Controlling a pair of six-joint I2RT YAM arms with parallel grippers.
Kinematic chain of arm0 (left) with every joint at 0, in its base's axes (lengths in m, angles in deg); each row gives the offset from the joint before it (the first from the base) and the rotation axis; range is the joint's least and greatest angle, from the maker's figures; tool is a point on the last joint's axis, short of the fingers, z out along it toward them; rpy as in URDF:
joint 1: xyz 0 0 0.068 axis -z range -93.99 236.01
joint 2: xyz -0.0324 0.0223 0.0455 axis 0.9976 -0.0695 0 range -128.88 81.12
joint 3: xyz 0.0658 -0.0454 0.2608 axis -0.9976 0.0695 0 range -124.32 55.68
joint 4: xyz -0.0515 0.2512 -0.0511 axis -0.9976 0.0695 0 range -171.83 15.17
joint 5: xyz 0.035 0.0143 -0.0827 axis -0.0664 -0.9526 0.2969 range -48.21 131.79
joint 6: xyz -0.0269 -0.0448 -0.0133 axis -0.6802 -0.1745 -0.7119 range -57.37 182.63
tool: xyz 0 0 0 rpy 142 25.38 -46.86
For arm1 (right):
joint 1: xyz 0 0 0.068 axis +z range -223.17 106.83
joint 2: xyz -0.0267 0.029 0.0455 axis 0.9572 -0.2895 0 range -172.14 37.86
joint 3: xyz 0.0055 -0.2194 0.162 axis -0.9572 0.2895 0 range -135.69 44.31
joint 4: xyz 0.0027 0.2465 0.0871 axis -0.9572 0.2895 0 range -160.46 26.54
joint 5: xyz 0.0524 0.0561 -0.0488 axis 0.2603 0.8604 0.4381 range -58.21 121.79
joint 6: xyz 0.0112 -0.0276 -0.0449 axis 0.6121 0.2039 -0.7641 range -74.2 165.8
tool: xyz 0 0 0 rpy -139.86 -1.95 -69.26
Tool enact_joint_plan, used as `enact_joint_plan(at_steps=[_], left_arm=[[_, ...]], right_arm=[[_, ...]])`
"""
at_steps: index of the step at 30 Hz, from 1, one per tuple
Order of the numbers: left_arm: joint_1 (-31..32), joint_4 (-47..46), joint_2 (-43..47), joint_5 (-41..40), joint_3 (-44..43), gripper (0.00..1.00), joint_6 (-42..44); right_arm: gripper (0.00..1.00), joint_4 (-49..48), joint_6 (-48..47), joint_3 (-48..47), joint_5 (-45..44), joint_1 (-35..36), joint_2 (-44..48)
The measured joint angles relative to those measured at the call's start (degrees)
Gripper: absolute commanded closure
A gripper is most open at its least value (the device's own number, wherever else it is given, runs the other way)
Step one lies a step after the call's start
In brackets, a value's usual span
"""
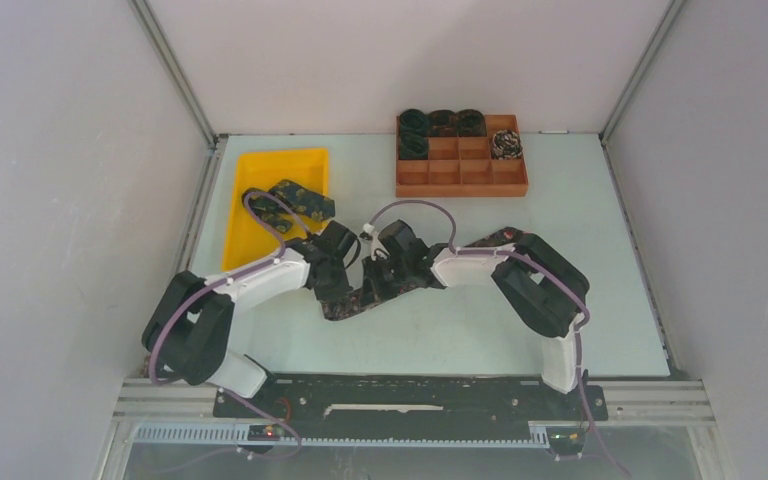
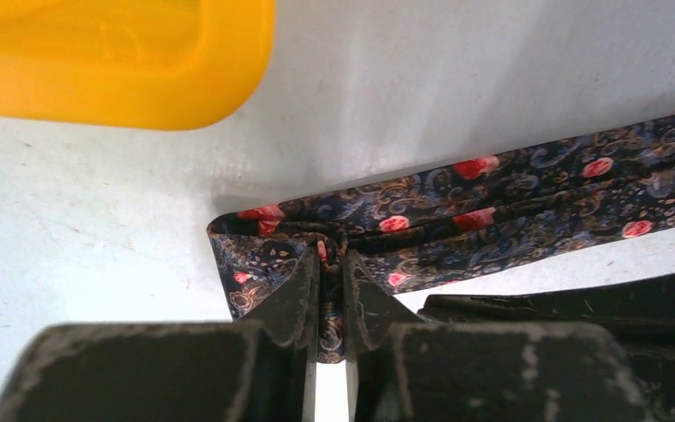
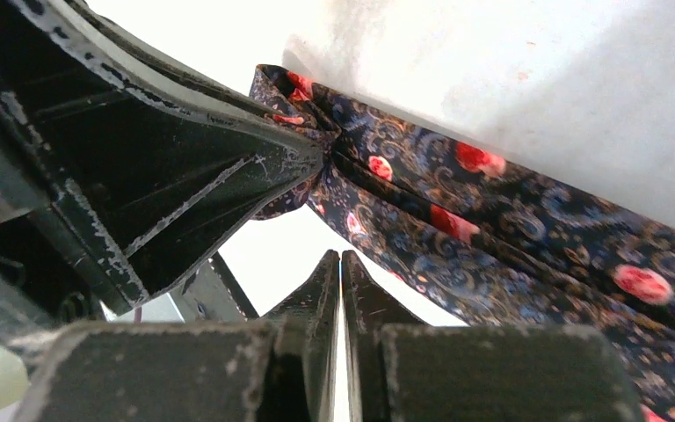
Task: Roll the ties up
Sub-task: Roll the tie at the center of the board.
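Observation:
A dark tie (image 2: pixel 492 207) with red flowers and paisley lies as a folded band on the pale table. My left gripper (image 2: pixel 332 264) is shut on its bunched end, with cloth pinched between the fingers. In the top view this tie (image 1: pixel 365 303) runs under both grippers at the table's middle. My right gripper (image 3: pixel 341 264) hangs just beside the tie (image 3: pixel 510 237), its fingers pressed together with nothing between them. The left gripper's fingers (image 3: pixel 228 171) show in the right wrist view, holding the tie's end. From above, the left gripper (image 1: pixel 343 290) and right gripper (image 1: pixel 385 280) sit close together.
A yellow tray (image 1: pixel 260 240) at the left holds more dark ties (image 1: pixel 300 198); its corner (image 2: pixel 123 61) is close to the left gripper. An orange compartment box (image 1: pixel 460 175) at the back holds several rolled ties (image 1: pixel 442 123). White walls enclose the table.

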Motion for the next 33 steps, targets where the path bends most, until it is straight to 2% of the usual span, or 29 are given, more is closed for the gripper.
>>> enact_joint_plan(at_steps=[2,4,10,16,23,29,33], left_arm=[[0.48,-0.02,-0.61,-0.09,-0.66,0.66,-0.26],[0.96,-0.11,-0.98,-0.09,-1.18,0.58,-0.42],[1.97,-0.31,-0.74,-0.02,-1.55,0.47,-0.94],[2.08,-0.11,4.24,-0.17,-1.29,0.27,-0.85],[2.08,0.20,15.43,-2.86,1.75,0.23,-0.72],[1.40,0.31,23.96,-4.85,6.80,0.23,-0.63],[-0.72,-0.28,30.73,-5.33,11.89,0.25,-0.26]], right_arm=[[0.94,0.02,-0.39,1.03,-0.11,-0.52,1.14],[0.94,0.20,-0.61,1.92,-0.22,-1.07,2.12],[0.94,0.61,-1.01,2.45,-0.61,-1.62,3.02],[0.92,0.39,-0.81,2.56,-0.59,-1.62,4.11],[0.88,0.28,-0.28,2.29,-0.44,-1.27,4.33],[0.71,1.07,0.66,-0.90,-0.79,0.22,4.17],[0.67,2.32,1.18,-3.26,-1.53,1.07,3.28]])
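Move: My closed left fingers already hold the edge of the tie's folded end; that end's middle is about 2 cm to their left, 1 cm back and 1 cm below. The yellow tray's middle is some 18 cm ahead and 14 cm left of my left hand, with the green tie in it about 20 cm ahead and 11 cm left. From my right hand, the folded end is roughly 6 cm left, 1 cm ahead and a little below. I ease my left hand about 1.5 cm right over the tie while its fingers open wide and let go of the flap, then lift it some 6 cm and swing it back left above the folded end, its fingers tipping forward nearly 20 degrees. My right hand shifts slightly right, then rises about 4 cm and comes back left towards the fold, fingers parting a little. ##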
